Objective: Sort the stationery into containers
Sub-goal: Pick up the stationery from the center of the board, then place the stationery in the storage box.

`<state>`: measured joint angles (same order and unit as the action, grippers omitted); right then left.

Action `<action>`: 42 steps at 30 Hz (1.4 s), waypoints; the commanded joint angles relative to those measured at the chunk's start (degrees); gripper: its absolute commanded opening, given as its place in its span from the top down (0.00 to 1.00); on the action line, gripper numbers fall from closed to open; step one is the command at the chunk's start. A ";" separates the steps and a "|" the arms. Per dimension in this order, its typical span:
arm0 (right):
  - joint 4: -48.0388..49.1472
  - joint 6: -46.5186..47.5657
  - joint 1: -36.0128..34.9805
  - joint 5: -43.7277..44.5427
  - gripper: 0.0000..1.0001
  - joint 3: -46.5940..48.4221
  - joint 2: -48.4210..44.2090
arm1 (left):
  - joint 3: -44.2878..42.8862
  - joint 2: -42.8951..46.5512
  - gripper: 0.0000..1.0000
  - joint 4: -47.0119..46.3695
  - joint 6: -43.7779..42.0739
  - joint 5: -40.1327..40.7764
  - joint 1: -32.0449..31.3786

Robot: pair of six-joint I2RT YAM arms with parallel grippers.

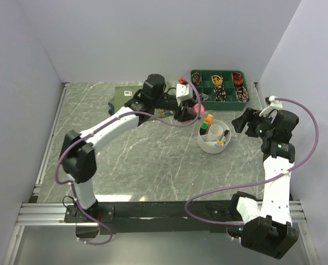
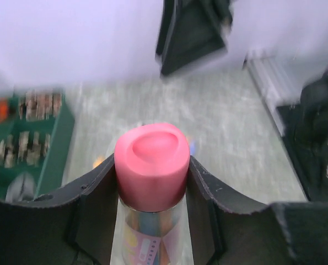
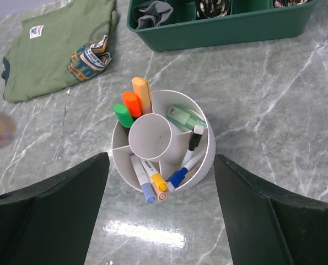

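My left gripper (image 1: 193,111) (image 2: 151,185) is shut on a pink-capped clear bottle, its fingers (image 2: 95,204) pressed against both sides of the cap. It hangs just up-left of the white round tub (image 1: 215,144) (image 3: 206,157). The tub's compartments hold orange and green highlighters (image 3: 132,104) (image 1: 206,121), a pale green marker (image 3: 184,116), and thin white pens (image 3: 150,180) with coloured caps. My right gripper (image 1: 242,122) (image 3: 161,161) is open, to the right of the tub in the top view, with nothing between its fingers.
A dark green compartment tray (image 1: 219,80) (image 3: 224,28) of small items stands at the back right. A folded olive-green shirt (image 3: 59,49) (image 1: 125,93) lies at the back, partly under the left arm. Walls close in the table on three sides.
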<state>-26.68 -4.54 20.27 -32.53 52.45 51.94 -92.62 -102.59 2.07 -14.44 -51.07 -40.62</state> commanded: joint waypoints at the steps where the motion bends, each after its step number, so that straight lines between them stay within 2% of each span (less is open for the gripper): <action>1: 1.89 -0.04 0.56 0.54 0.15 0.64 -0.09 | 1.83 -6.30 0.99 -44.27 26.41 -10.19 -0.16; 2: 1.72 0.05 0.56 0.80 0.16 0.55 -0.09 | 1.57 -7.96 0.99 -52.26 28.74 -10.19 -0.16; 6: 1.45 0.23 0.82 1.07 0.16 -0.32 -0.96 | -5.45 -17.45 0.99 -55.93 32.36 -9.58 -0.77; 15: -0.04 -0.56 0.91 2.47 0.16 -1.82 -1.93 | -11.79 -25.99 0.99 -56.29 31.48 -9.75 -2.36; 35: -2.50 1.54 1.44 2.92 0.16 -0.86 0.79 | -22.07 -36.63 0.99 -54.54 30.08 -10.54 -5.34; 42: -3.38 2.43 1.88 2.74 0.16 -0.94 1.50 | -20.76 -37.86 0.99 -55.15 29.29 -10.72 -5.43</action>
<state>-30.04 -3.22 21.50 -29.74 49.60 53.45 -111.98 -140.68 -49.84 15.75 -60.60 -45.87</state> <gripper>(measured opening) 0.845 0.501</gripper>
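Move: The left hand already holds the pink-capped tube; the white container's centre cup, where it is headed, lies about 12 cm to its right, 2 cm ahead and some 25 cm below. The orange and green markers stand about 4 cm beyond that cup and 3 cm left of it; the green tray is roughly 25 cm ahead of the hand, 17 cm right. From the open, empty right hand the cup is about 6 cm left, 2 cm ahead and 18 cm down. The left hand keeps its grip at the tube's pink cap and carries it about 12 cm to the right over the white container, swinging slightly forward first, its fingers tipping up some 15 degrees and turning about as much clockwise, so that the clear end comes down towards the centre cup. It sinks around 7 cm in all in two stages, with a short hover between them, while the empty right hand stays open beside the container and eases down about 4 cm. ##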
